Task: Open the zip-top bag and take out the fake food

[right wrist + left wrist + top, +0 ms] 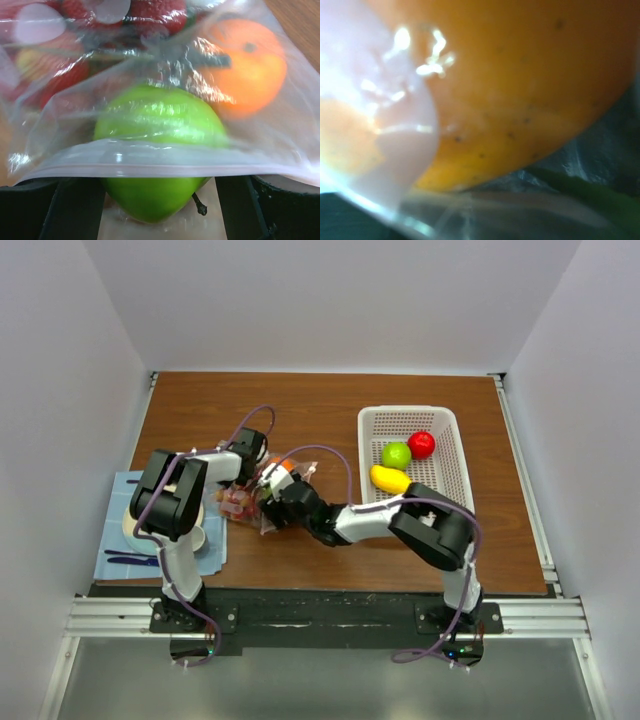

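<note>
The clear zip-top bag [240, 506] lies on the wooden table left of centre, between my two grippers. In the right wrist view its zip strip [160, 167] runs across a green apple [155, 195] that pokes out of the bag's mouth. Behind the film sit an orange [247, 70] and red pieces [75, 75]. My right gripper [157, 212] is closed, its dark fingers [75, 212] on either side of the apple. My left gripper [243, 483] meets the bag's far edge. Its wrist view shows only the orange [520, 90] and blurred film, and its fingers are hidden.
A white mesh basket [452, 440] at the right holds a green apple [397, 454], a red apple [422, 444] and a yellow piece [390, 479]. A blue cloth [115, 540] at the left edge carries a beige plate [135, 523] and a cup [197, 537].
</note>
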Tool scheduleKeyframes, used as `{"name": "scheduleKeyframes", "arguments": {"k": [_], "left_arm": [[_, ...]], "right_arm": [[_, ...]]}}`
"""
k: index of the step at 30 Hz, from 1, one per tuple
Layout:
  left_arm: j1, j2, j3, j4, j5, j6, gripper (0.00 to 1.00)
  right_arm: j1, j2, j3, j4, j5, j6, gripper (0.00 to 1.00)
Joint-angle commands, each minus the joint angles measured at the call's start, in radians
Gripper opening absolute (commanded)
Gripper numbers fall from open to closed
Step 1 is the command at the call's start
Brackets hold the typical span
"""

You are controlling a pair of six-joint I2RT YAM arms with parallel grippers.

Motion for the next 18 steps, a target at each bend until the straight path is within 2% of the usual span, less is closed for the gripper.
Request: {"name": "scheduleKeyframes", "arguments": {"k": [1,7,11,13,14,15,17,18], "left_arm": [[-0.004,0.109,-0.071,-0.154,0.188,0.02,0.0],[-0.003,0.118,-0.07,-0.15,0.189,0.023,0.0],[-0.003,0.129,-0.059,-0.156,0.189,0.02,0.0],[-0.003,0.129,-0.053,-0.16,0.192,0.013,0.0],[-0.003,0.126,-0.053,-0.165,0.195,0.01,0.0],[-0.003,0.124,-0.053,-0.167,0.195,0.009,0.0],[-0.003,0.118,-0.053,-0.17,0.195,0.01,0.0],[-0.003,0.116,-0.054,-0.168,0.195,0.009,0.0]], "right_arm": [[0.003,-0.205,-0.093,0.012,-0.009,0.06,0.0],[0.003,-0.487,-0.257,-0.133,0.075,0.131,0.0],[-0.005,-0.61,-0.279,-0.211,0.258,0.107,0.0],[-0.037,-0.647,-0.278,-0.228,0.417,0.103,0.0],[-0.099,-0.651,-0.273,-0.263,0.463,0.116,0.0],[-0.144,-0.655,-0.253,-0.304,0.541,0.19,0.0],[-0.286,-0.653,-0.232,-0.435,0.594,0.293,0.0],[-0.33,-0.647,-0.204,-0.473,0.62,0.398,0.0]]}}
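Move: The right hand already grips a green apple at the bag's mouth; the basket's middle is about 39 cm to its right and 13 cm ahead, slightly lower. In the basket, the yellow fruit lies 31 cm right and 7 cm ahead of the hand, the other green apple 34 cm right and 13 cm ahead. The bagged orange sits some 10 cm ahead, 2 cm right. From the left hand, the basket is about 56 cm right, 5 cm ahead. Right hand lifts its apple about 13 cm from the bag and swings 17 cm right towards the basket. ##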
